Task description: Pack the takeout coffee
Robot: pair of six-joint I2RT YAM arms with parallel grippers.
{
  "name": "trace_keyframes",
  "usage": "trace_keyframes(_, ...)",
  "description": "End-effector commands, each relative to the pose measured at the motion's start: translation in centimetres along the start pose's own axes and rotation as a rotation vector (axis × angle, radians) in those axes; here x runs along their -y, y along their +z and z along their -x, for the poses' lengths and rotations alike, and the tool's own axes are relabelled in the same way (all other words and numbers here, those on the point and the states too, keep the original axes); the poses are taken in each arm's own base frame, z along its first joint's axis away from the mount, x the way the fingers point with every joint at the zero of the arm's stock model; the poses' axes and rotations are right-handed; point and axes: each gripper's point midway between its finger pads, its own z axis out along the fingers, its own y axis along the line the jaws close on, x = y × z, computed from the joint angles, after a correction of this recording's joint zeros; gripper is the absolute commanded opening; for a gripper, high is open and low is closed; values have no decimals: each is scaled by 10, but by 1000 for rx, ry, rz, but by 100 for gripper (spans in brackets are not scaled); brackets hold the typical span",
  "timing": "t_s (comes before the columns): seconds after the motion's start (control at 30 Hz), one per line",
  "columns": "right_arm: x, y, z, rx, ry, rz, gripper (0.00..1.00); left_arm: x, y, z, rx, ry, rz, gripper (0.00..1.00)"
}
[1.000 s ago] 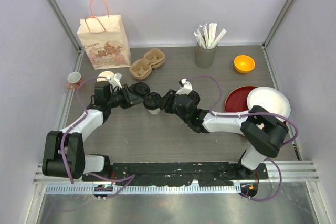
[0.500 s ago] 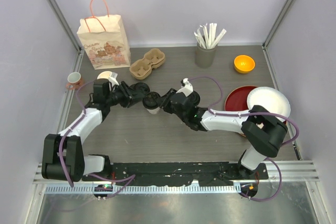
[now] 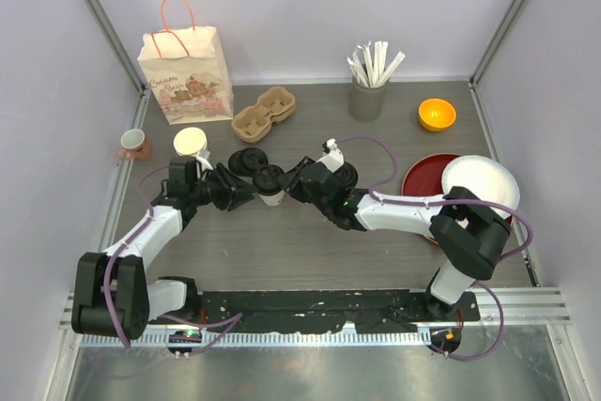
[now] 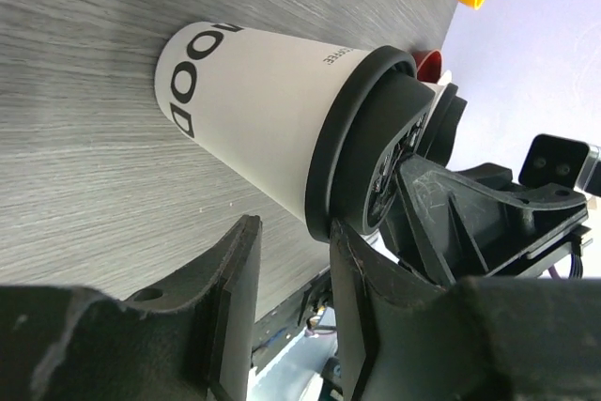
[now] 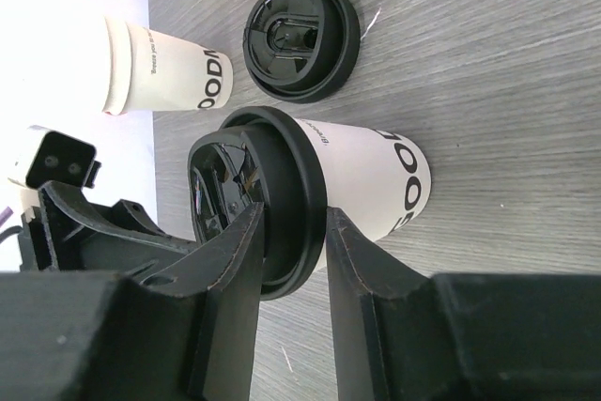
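The takeout coffee (image 3: 270, 181), a cream-white paper cup printed with black letters and capped with a black lid (image 5: 286, 152), stands on the grey table between my two grippers. My right gripper (image 3: 287, 185) reaches in from the right. In the right wrist view its jaws (image 5: 294, 213) pinch the lid's rim, one finger over the lid top and one under the rim against the cup wall. My left gripper (image 3: 246, 192) sits just left of the cup. In the left wrist view it (image 4: 293, 232) is open with nothing between its fingers, one fingertip close by the lid rim (image 4: 324, 171).
A stack of cream cups (image 3: 191, 143) and loose black lids (image 3: 249, 159) lie behind the left gripper. Farther back are a paper bag (image 3: 186, 72), a cardboard cup carrier (image 3: 264, 112) and a straw holder (image 3: 368, 91). A pink mug (image 3: 131, 145) is at left. An orange bowl (image 3: 437, 115), red plate (image 3: 421, 176) and white plate (image 3: 481, 183) are at right.
My left gripper has opened and drawn back toward the near left, uncovering the cup stack. My right gripper has narrowed onto the lid rim. The cup has stayed put.
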Motion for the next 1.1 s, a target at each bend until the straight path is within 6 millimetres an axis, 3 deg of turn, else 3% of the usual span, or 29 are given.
trace_keyframes(0.0, -14, 5, 3, 8, 52, 21, 32, -1, 10, 8, 38, -15, -24, 38)
trace_keyframes(0.17, -11, 6, -5, -31, 41, 11, 31, 8, 13, 17, 63, -6, -51, 36)
trace_keyframes(0.3, -6, 5, -15, -75, 42, -1, 29, -8, 17, 18, 75, -25, 3, 29)
trace_keyframes(0.4, -3, 5, -21, -105, 44, -9, 28, -22, 20, 20, 100, -19, 47, 17)
trace_keyframes(0.53, 2, 4, -26, -117, 68, -13, 28, -59, 17, 4, 55, -3, 180, 1)
trace_keyframes(0.6, 5, 5, -26, -113, 75, -17, 27, -79, 14, -8, 19, -9, 241, 0)
trace_keyframes(0.63, 6, 4, -27, -114, 77, -20, 27, -98, 9, -20, -13, -14, 305, 0)
trace_keyframes(0.77, 11, 5, -31, -127, 91, -30, 26, -133, 3, -34, -50, 6, 419, 0)
trace_keyframes(0.97, 19, 6, -33, -134, 123, -45, 26, -136, 5, -31, -41, 38, 420, 0)
trace_keyframes(1.07, 18, 5, -30, -124, 122, -42, 25, -123, 8, -28, -49, 46, 375, 0)
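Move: The lid on the coffee cup lies at the height of the left fingertips, its middle about 3 cm ahead and 4 cm to their right. The right hand already pinches this lid's rim, the middle being some 4 cm to that hand's left and 1 cm ahead. The spare lids sit on the table about 10 cm ahead of the left hand and 2 cm to its left, 9 cm lower; the other lidded cup stands roughly 14 cm to the right of the right hand, 1 cm farther out. The left hand eases forward about 2 cm over the near-left edge of the cup's lid while its partly open fingers close fully, then sinks some 1.5 cm and draws back slightly, pressing down on the rim with the shut fingertips as the fingers tip up about 5 degrees. The right hand keeps its pinch on the other side of the rim and stays nearly in place, steadying the cup with only a slight roll and downward tip. ##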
